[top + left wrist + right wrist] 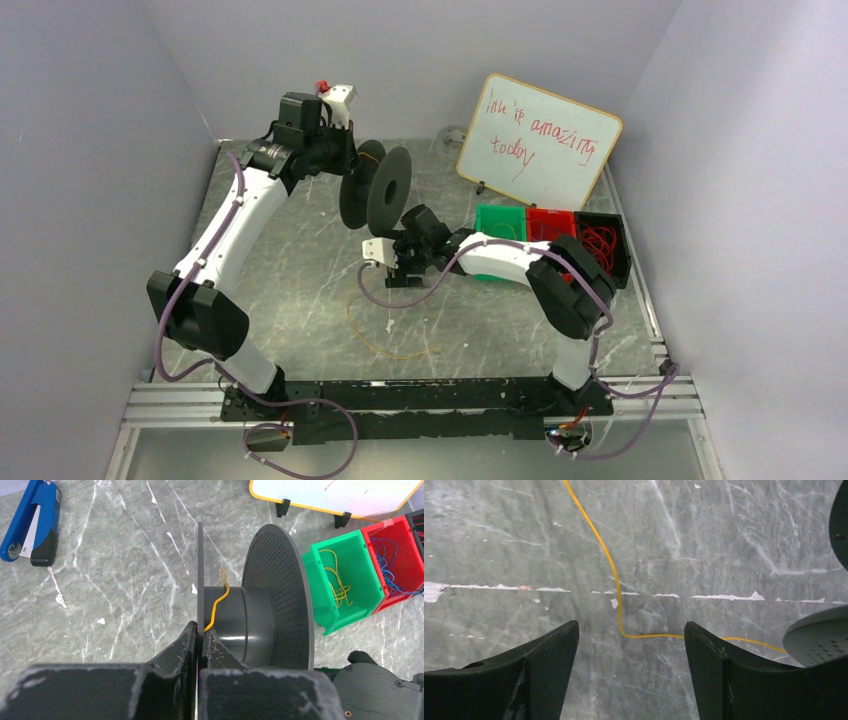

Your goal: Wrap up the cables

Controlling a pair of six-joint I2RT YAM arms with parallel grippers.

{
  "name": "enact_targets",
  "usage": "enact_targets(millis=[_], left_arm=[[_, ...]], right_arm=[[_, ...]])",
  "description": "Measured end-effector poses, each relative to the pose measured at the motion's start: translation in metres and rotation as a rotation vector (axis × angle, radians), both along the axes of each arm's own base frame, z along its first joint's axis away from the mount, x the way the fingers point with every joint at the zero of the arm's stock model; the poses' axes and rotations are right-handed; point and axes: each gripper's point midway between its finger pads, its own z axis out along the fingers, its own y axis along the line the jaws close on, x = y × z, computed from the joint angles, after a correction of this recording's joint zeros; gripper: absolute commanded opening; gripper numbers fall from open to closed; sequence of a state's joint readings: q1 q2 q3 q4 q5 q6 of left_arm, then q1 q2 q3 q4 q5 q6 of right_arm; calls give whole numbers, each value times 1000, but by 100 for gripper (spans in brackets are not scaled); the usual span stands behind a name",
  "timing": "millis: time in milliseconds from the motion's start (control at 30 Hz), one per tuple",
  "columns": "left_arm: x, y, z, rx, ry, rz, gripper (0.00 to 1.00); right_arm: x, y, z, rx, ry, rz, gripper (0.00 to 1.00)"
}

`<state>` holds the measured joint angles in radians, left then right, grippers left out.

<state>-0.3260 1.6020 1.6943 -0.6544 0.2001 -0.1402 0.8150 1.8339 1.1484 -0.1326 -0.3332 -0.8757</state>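
A black spool (385,188) is held up on edge above the table. My left gripper (202,630) is shut on its thin near flange (200,570), seen at the back in the top view (345,160). One end of the yellowish cable (219,604) runs over the spool's hub. The rest of that cable (616,580) lies on the marble table, looping toward the near side (372,335). My right gripper (630,627) hangs low over it, open, the wire passing between and beyond its fingertips without touching them. In the top view it (398,272) sits just below the spool.
Green (340,585), red (395,565) and black (605,245) bins holding wires stand at the right. A whiteboard (540,140) leans behind them. A blue hand tool (32,522) lies at the far left. Grey walls close in both sides.
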Motion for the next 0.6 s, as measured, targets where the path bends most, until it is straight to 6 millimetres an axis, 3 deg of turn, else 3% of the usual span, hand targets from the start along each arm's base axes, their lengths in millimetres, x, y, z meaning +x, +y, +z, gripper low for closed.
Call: enact_targets(millis=[167, 433, 500, 600], left_arm=[[2, 3, -1, 8, -1, 19, 3], [8, 5, -13, 23, 23, 37, 3], [9, 5, -14, 26, 26, 39, 3], [9, 5, -14, 25, 26, 39, 3]], right_arm=[[8, 9, -13, -14, 13, -11, 66], [4, 20, -31, -39, 71, 20, 42], [2, 25, -30, -37, 81, 35, 32], [0, 30, -26, -34, 92, 59, 5]])
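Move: The stretch of yellow cable to be caught runs near the table some 3 cm to the right hand's left and 3 cm below it, level with it in reach. From that hand the held spool is about 14 cm ahead, 3 cm left and 12 cm higher; the green bin is roughly 4 cm ahead and 23 cm right. From the left hand, that cable stretch lies some 18 cm back, 4 cm right and well below, while the spool's middle hangs about 4 cm right, 3 cm back and 8 cm down. The yellow cable, already between the right hand's open fingers, is what they narrow on: that hand sinks and slides left, about 3 cm each way, easing up slightly at the end as the fingers close most of their gap around it. The left hand keeps its pinch on the spool's flange and dips roughly 1.5 cm. ##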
